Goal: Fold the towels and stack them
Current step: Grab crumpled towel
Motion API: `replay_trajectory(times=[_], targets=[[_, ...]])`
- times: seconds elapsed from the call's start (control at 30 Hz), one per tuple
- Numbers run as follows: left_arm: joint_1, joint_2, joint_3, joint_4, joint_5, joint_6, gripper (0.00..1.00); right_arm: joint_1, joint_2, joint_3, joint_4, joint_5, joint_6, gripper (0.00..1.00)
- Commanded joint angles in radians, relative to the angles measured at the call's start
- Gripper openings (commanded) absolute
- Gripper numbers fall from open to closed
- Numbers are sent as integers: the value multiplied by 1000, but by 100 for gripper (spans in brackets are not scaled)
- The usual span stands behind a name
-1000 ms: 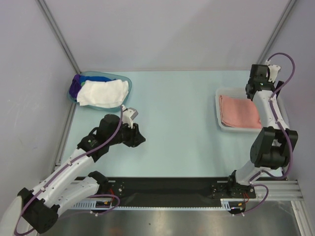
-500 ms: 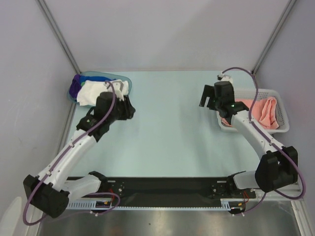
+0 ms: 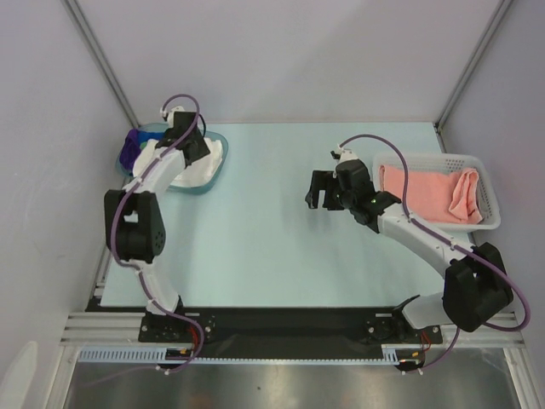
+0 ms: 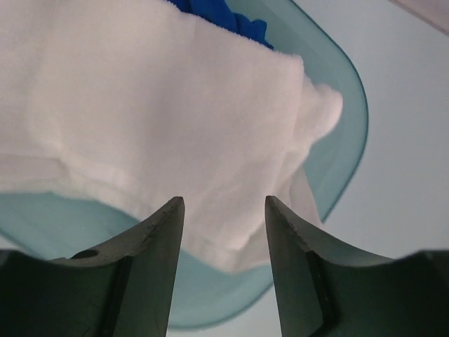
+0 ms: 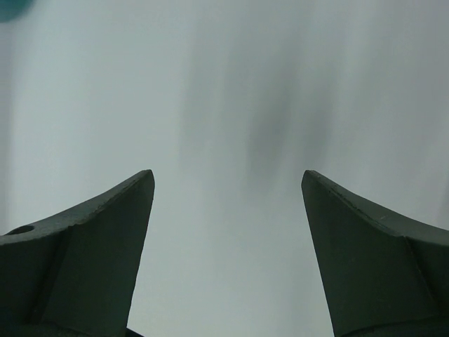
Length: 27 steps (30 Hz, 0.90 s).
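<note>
A white towel [image 3: 203, 162] lies on top in the translucent blue tub [image 3: 197, 188] at the back left, with a purple and blue towel [image 3: 131, 150] behind it. My left gripper [image 3: 192, 146] hovers over the tub. In the left wrist view it [image 4: 224, 210] is open, and the white towel's [image 4: 161, 119] hanging edge shows between the fingertips, with blue cloth [image 4: 231, 17] beyond. A salmon pink towel [image 3: 426, 192] lies in the white mesh basket [image 3: 489, 207] at the right. My right gripper [image 3: 322, 190] is open and empty over bare table [image 5: 228, 105].
The tub's rim [image 4: 340, 161] curves just past the left fingers. Grey walls enclose the table on three sides. The basket stands close to the right wall, behind the right forearm. A corner of the tub [image 5: 10, 7] shows far off in the right wrist view.
The left arm swung from the table's left middle up to the tub and its jaws widened. The right arm came from over the basket to the table's middle.
</note>
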Motion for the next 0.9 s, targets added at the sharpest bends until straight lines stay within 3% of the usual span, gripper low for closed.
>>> replay_trajectory(times=[0.0, 0.17, 0.47, 0.5, 0.63, 0.7, 0.87], targets=[[18, 139, 188, -68, -41, -23, 56, 7, -4, -7, 58, -29, 14, 91], [47, 308, 291, -116, -4, -46, 53, 5, -25, -11, 46, -9, 3, 91], [62, 383, 300, -93, 50, -59, 43, 7, -24, -15, 38, -15, -4, 91], [64, 386, 299, -90, 65, -57, 40, 7, -24, -15, 38, -18, -3, 90], [65, 359, 282, -67, 80, -60, 5, 7, -25, -13, 34, -15, -9, 90], [65, 332, 271, -53, 86, -56, 1, 7, -25, -11, 30, -15, -10, 89], [64, 205, 247, -41, 60, -45, 0, 8, -16, -5, 30, -18, -12, 89]])
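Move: The white towel lies in the teal tub, its middle some 6 cm ahead of the left hand, 7 cm to its left and about 10 cm below; the near-right part of it is what the fingers will reach. The blue cloth is roughly 10 cm beyond that middle and 5 cm farther left, the purple cloth about 9 cm ahead of the hand and 26 cm to its left. From the right hand the white towel is around 47 cm left and 21 cm ahead. Down and forward goes the left hand, dropping about 9 cm while reaching some 5 cm out to the near-right part of the white towel, the fingers tipping about 10 degrees steeper. It then holds almost still there while the half-open fingers shut fully and pinch the cloth, easing up slightly at the very end. ##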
